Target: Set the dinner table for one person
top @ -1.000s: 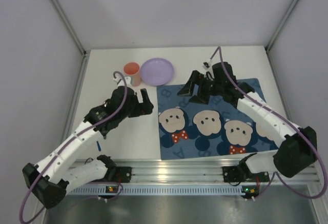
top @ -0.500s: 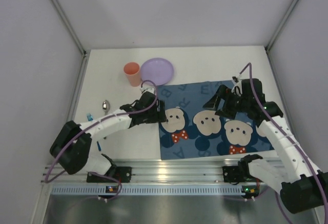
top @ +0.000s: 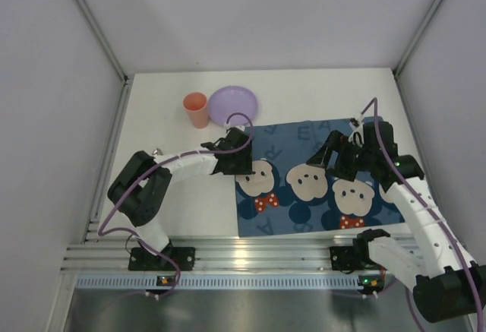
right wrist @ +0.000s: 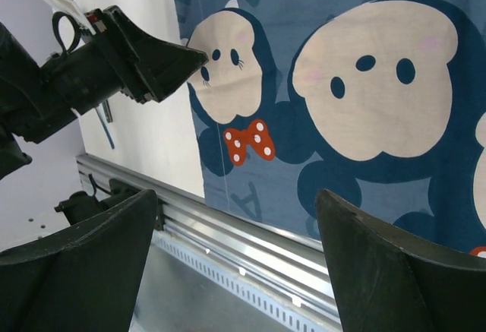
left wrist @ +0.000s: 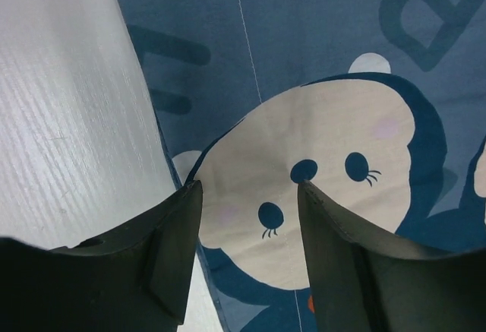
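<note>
The dinner table is a plain white top, with a blue cartoon-mouse placemat on its right half. My left gripper hangs low at the placemat's left edge. In the left wrist view its dark fingers stand apart astride that edge, over a mouse face, with nothing clamped between them. My right gripper hovers over the middle of the mat. Its jaws are spread wide and empty in the right wrist view, above the placemat. An orange cup and a purple plate sit at the back.
An aluminium rail runs along the near edge, also in the right wrist view. A bit of a metal spoon shows beside the left arm's elbow. Grey walls close in both sides. The left gripper shows in the right wrist view.
The left arm swung from beside the cup over to the placemat's left edge, and its jaws narrowed. The right gripper moved from the mat's back edge toward its middle.
</note>
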`<control>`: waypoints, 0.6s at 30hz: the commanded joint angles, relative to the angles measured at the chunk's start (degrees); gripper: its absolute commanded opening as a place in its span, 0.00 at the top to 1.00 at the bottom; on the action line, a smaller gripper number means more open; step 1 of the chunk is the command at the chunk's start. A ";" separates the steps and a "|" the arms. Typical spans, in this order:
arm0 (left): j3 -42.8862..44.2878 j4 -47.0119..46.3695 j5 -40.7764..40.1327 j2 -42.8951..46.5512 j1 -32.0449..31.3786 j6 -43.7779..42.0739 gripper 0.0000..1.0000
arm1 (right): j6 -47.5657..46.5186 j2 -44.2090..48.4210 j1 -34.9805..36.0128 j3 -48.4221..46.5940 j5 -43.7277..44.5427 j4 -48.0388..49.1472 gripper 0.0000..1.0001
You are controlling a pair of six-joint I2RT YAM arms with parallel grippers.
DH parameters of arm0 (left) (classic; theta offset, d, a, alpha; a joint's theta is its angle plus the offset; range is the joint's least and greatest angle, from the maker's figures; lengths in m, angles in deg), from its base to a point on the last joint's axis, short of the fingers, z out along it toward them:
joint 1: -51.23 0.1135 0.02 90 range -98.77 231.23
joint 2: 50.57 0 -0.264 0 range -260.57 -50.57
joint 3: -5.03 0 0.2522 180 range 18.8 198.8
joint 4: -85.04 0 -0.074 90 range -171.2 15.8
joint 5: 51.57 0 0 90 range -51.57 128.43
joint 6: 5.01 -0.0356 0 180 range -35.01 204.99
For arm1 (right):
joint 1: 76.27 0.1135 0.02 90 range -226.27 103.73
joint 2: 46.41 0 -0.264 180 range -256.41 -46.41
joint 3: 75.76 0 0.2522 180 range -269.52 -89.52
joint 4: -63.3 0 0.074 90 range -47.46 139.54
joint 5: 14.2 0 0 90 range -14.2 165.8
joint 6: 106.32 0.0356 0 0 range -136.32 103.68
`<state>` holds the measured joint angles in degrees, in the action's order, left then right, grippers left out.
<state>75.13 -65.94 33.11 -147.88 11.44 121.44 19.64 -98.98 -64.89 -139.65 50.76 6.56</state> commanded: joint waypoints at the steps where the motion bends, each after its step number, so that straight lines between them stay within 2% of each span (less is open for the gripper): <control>1: 1.85 0.11 -0.04 -1.73 0.06 -1.12 0.43 | -1.07 -0.68 -1.18 0.03 0.87 -0.26 0.15; 3: 1.41 0.38 -1.27 -1.65 -0.02 -1.20 0.44 | -1.07 -1.12 -1.36 -0.05 0.87 0.00 0.15; 7: 0.88 0.82 -2.32 -1.82 0.06 -1.90 0.55 | -1.34 -1.65 -1.44 0.20 0.78 0.35 0.15; 9: 0.71 1.78 -3.11 -1.91 0.41 -2.25 0.72 | -1.34 -1.74 -1.53 0.47 0.69 0.44 0.15; 10: 0.36 2.13 -3.55 -1.74 1.20 -2.26 0.78 | -1.34 -1.74 -1.53 0.91 0.60 0.70 0.15; 11: -0.17 2.48 -3.82 -1.21 1.73 -2.34 0.91 | -1.34 -1.83 -1.71 1.08 0.52 0.71 0.15; 12: -0.78 2.57 -3.82 -0.69 2.34 -2.43 0.95 | -1.42 -1.74 -1.53 1.26 0.60 0.71 0.15; 14: -3.07 2.75 -3.91 1.15 4.36 -3.04 1.00 | -1.51 -1.56 -1.71 1.61 0.52 0.79 0.15; 18: -5.97 4.24 -5.13 4.15 6.92 -4.28 1.00 | -1.69 -1.13 -1.97 2.49 0.43 0.97 0.15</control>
<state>71.66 -65.43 31.08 -146.22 16.47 119.10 18.88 -100.58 -65.74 -137.35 51.18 6.64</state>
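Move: The left hand hangs low and part-open over the mat, about 2 cm above it. The mat's left edge is some 3 cm to its left and level with it; the nearest mouse face is centred about 3 cm right and 2 cm back. The plate lies roughly 23 cm ahead and 5 cm left, the cup 18 cm ahead and 15 cm left. From the right hand, that mat edge is about 25 cm left, 8 cm ahead and 18 cm down. The left fingertips sink about a centimetre onto the mat just in from its left edge and shut there, pinching the cloth, then drag it some 4 cm to the left across the table, staying low, with a slight roll. The open right hand, still above the mat, sinks about 2 cm. ##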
